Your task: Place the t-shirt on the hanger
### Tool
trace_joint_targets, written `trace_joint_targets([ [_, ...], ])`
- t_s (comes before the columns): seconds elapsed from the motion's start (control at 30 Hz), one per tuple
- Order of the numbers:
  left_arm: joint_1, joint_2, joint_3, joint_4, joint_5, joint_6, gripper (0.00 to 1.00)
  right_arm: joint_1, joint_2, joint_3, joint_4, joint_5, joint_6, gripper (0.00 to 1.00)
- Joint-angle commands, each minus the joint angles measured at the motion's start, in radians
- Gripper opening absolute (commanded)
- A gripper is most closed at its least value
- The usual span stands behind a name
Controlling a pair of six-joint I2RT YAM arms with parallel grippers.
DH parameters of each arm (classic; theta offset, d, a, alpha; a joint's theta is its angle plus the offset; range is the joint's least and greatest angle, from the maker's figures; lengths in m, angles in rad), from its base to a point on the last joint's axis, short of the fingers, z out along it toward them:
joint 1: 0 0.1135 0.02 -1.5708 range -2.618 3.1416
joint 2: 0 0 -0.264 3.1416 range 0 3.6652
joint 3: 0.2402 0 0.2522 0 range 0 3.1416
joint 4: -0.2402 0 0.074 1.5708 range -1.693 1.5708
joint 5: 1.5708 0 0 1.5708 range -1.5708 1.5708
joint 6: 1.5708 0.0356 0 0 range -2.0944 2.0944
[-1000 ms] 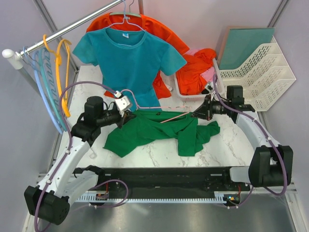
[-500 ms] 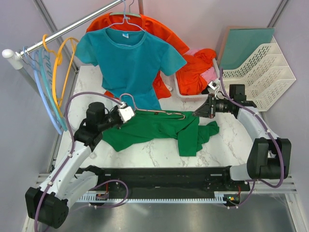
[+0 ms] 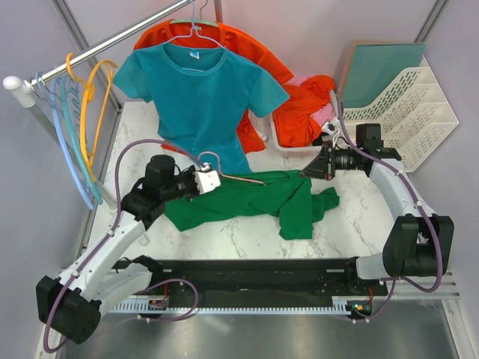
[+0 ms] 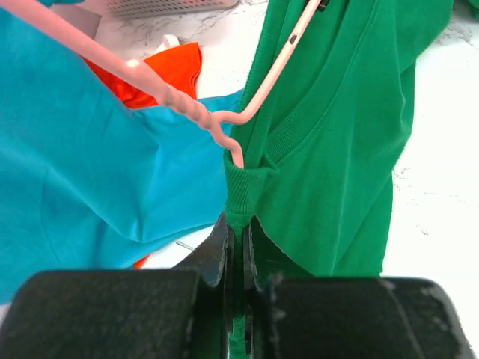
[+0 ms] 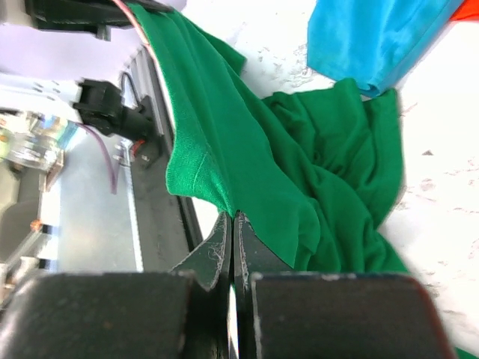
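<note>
The dark green t-shirt (image 3: 247, 202) lies stretched across the marble table between both arms. My left gripper (image 3: 217, 180) is shut on its ribbed collar (image 4: 241, 196), and in the left wrist view the jaws pinch the fabric. The pink wire hanger (image 3: 243, 179) has its hook just above the left gripper. Its twisted neck (image 4: 187, 111) stands at the collar, and one wire runs down into the shirt. My right gripper (image 3: 305, 172) is shut on a fold of the green t-shirt (image 5: 224, 127) at its right side. Most of the hanger's triangle is hidden under the fabric.
A teal t-shirt (image 3: 202, 90) hangs from the rail at the back, over orange garments. Blue and orange hangers (image 3: 75, 134) hang on the rail at left. A bin of orange clothes (image 3: 299, 112) and a white slotted rack (image 3: 397, 112) stand at back right.
My left gripper has moved down slightly, carrying the collar. The pink wire still shows above the shirt, which is bunched tighter. The right gripper has shifted only slightly.
</note>
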Motion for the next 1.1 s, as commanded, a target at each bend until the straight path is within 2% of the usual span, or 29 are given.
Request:
trace_joint_targets([
  [0.0,-0.101,0.051,0.122,-0.039,-0.15,-0.029,0.02,0.064,-0.053,0.056,-0.046,0.111,-0.089,0.0],
  [0.17,-0.208,0.106,0.215,-0.043,-0.186,-0.098,0.02,0.13,-0.087,0.088,-0.046,0.181,-0.093,0.0],
  [0.3,-0.242,0.132,0.252,-0.032,-0.137,-0.115,0.02,0.167,-0.102,0.125,-0.031,0.226,-0.067,0.0],
  [0.53,-0.27,0.171,0.307,-0.001,-0.192,-0.168,0.02,0.187,-0.148,0.151,-0.108,0.233,-0.135,0.05],
  [0.57,-0.27,0.172,0.312,0.003,-0.198,-0.175,0.02,0.187,-0.161,0.153,-0.115,0.24,-0.142,0.1],
  [0.67,-0.272,0.177,0.332,0.007,-0.206,-0.193,0.02,0.193,-0.171,0.173,-0.151,0.238,-0.161,0.17],
  [0.73,-0.275,0.174,0.34,0.004,-0.201,-0.193,0.02,0.194,-0.171,0.203,-0.161,0.246,-0.162,0.29],
  [0.77,-0.276,0.169,0.34,0.0,-0.198,-0.19,0.02,0.194,-0.17,0.217,-0.168,0.266,-0.167,0.38],
  [0.93,-0.282,0.158,0.353,-0.013,-0.164,-0.158,0.02,0.196,-0.159,0.346,-0.206,0.315,-0.22,0.55],
  [0.97,-0.282,0.161,0.36,-0.013,-0.164,-0.156,0.02,0.196,-0.156,0.363,-0.214,0.319,-0.228,0.62],
  [1.07,-0.282,0.174,0.386,-0.015,-0.156,-0.161,0.02,0.207,-0.15,0.418,-0.263,0.338,-0.289,0.65],
])
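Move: About 27 cm to the left hand's right and 2 cm farther out, at nearly its own height, lies the T-shirt's right neckline edge, pinched by the right hand. The left hand still holds the left side of the green T-shirt with the hanger's near arm. From the right hand, the hanger's free end is roughly 12 cm left and 2 cm back; the basket is some 17 cm ahead, a couple to its right and about 14 below. Carrying hanger and collar together, the left hand sweeps about 7 cm right and climbs some 6 cm, pushing the hanger's free arm towards the right side of the neck while keeping its pinch. The right hand first eases about 3 cm left towards the hanger with the cloth, then opens wide, lets go of the neckline and rises about 9 cm clear, its fingers tipping some 30 degrees. ##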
